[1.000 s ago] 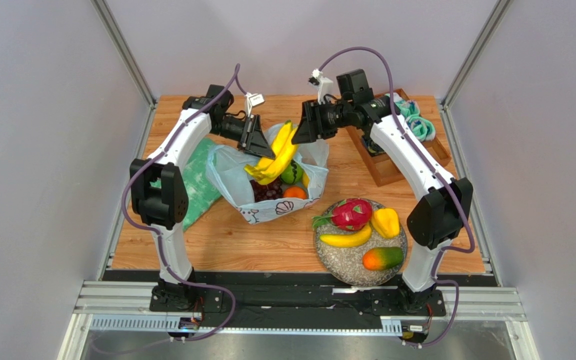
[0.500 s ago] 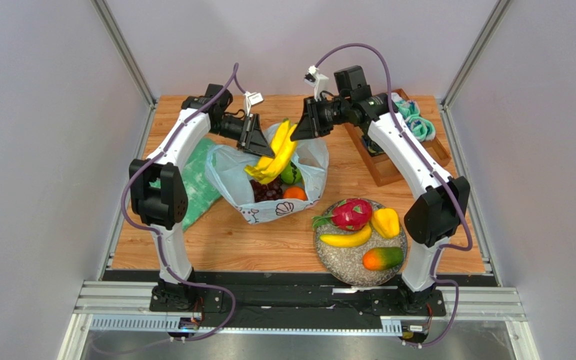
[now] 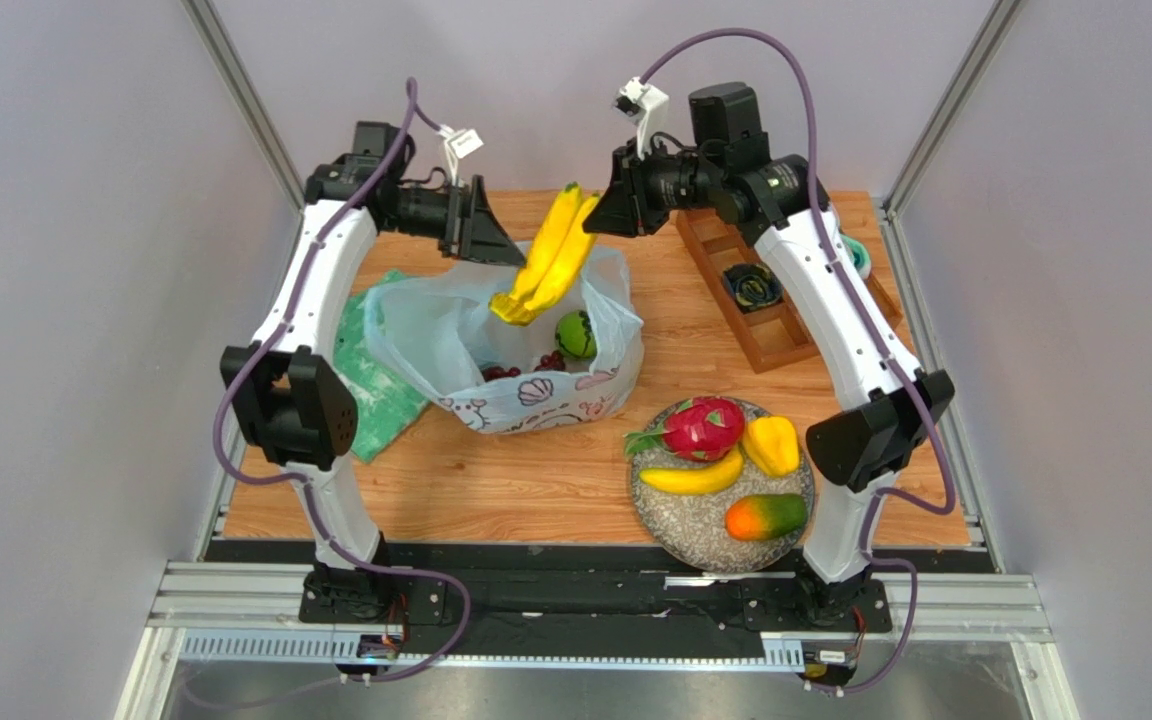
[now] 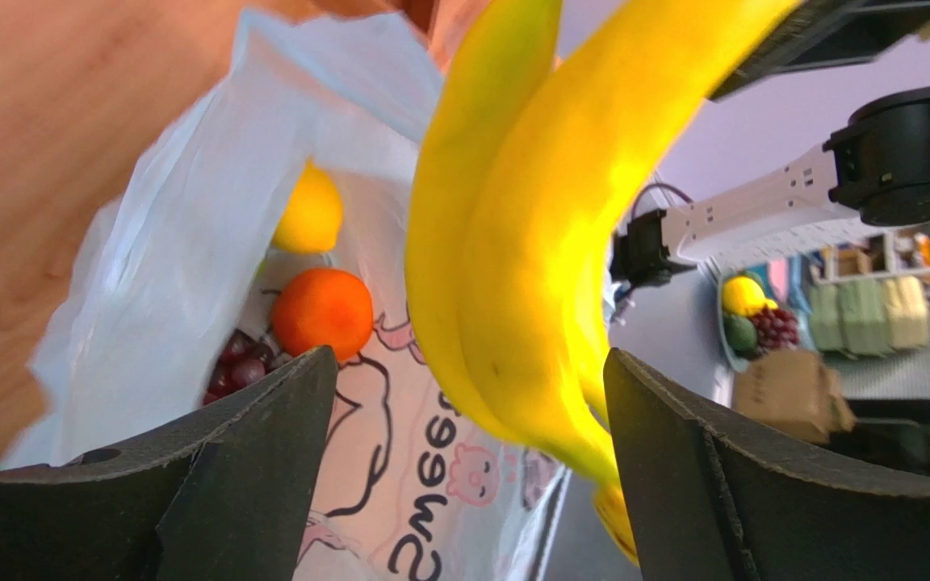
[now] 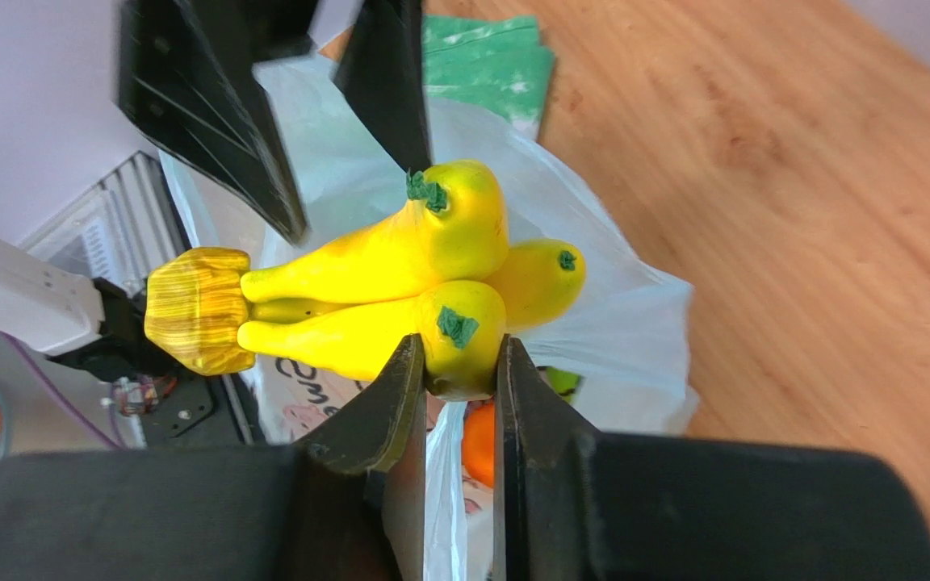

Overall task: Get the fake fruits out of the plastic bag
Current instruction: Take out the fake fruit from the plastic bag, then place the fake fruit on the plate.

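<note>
A bunch of yellow bananas [image 3: 549, 258] hangs above the plastic bag [image 3: 447, 338], pale blue with a pink print. My right gripper [image 5: 458, 357] is shut on the tip of one banana [image 5: 373, 272]. My left gripper [image 4: 470, 363] stands open with the bananas [image 4: 531, 242] between its fingers, touching neither. Inside the bag lie an orange [image 4: 322, 312], dark grapes [image 4: 237, 361], a yellow piece [image 4: 310, 212] and a green fruit [image 3: 578, 333]. A grey plate [image 3: 657, 518] at the front right holds a dragon fruit [image 3: 702, 428], a banana [image 3: 692, 480], a yellow piece [image 3: 773, 444] and a mango [image 3: 766, 516].
A green patterned cloth [image 3: 372, 398] lies left of the bag, partly under it. A wooden compartment tray [image 3: 755, 338] stands at the back right under my right arm, with a dark rolled sock [image 3: 755, 285] in it and a teal one [image 3: 856, 258] behind.
My left gripper opened, let the bananas go and rose toward the back left. My right gripper shut on a banana tip and lifted the bunch. The bag spread leftward.
</note>
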{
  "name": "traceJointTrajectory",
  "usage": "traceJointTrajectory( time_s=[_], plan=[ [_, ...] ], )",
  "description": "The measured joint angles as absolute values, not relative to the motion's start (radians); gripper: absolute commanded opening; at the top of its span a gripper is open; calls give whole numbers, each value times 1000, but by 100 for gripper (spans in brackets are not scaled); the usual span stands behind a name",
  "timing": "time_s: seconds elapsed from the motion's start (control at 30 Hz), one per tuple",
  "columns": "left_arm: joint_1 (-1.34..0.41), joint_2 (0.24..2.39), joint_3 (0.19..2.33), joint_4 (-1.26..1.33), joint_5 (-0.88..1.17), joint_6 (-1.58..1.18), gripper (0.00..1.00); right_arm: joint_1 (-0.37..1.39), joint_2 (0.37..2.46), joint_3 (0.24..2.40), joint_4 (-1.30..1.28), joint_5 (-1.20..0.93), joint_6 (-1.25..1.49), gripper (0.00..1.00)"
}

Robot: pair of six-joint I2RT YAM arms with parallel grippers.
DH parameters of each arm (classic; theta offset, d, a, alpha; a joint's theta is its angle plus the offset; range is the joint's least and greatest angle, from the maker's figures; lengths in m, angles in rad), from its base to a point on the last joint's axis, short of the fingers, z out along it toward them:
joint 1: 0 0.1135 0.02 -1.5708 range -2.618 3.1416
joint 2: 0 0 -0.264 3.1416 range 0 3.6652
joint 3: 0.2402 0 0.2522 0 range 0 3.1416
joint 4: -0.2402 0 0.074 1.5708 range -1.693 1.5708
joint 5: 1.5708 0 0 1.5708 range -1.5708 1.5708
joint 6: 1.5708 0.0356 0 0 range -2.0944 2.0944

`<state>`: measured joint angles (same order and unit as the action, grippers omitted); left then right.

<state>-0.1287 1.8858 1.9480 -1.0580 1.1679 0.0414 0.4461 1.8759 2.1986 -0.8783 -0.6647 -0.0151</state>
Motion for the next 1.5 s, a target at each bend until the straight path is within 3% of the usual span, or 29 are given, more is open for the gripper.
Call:
traceJointTrajectory(
  time_s=[0.37, 0.6, 0.83, 1.0, 1.1, 1.3, 1.5],
  plan=[
    [-112, 1647, 1990, -940, 1196, -40, 89, 432, 1641, 2141, -926, -412, -213, 0],
    [-111, 1541, 1874, -910, 1084, -25, 89, 386, 1438, 2101, -1058, -229, -408, 0],
    [-111, 1416, 1792, -865, 1007, -18, 88, 381, 1226, 1874, -1298, -207, -634, 0],
    [-111, 1387, 1792, -850, 991, 4, 88, 411, 1290, 1850, -1363, -344, -713, 0],
    [-111, 1384, 1770, -847, 980, 14, 87, 536, 1344, 1730, -1325, -382, -771, 0],
    [-111, 1355, 1694, -860, 944, 51, 87, 832, 1457, 1544, -1357, -358, -886, 0],
    [-111, 1270, 1620, -883, 920, 82, 87, 943, 1552, 1486, -1349, -286, -928, 0]
  ],
)
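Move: Out to the right hand's right and back lies the plate: its middle is about 22 cm back, 15 cm right and 34 cm below the hand, which already holds the banana bunch by one tip. The dragon fruit is roughly 7 cm farther out than the plate's middle, the mango 5 cm nearer and 6 cm to its right. The bag's middle sits about 6 cm back, 9 cm left and 26 cm below this hand. From the left hand the plate is some 20 cm back, 26 cm right and 29 cm below. Swinging the banana bunch clear of the bag, the right hand draws back and right while rising about 9 cm, then sinks steeply and curves back left towards the plate, ending some 23 cm farther back and 18 cm lower. Its wrist turns counter-clockwise and tips the fingers down, grip kept. The empty left hand, fingers still open, rises and draws back about 9 cm, rolling some 30 degrees. ##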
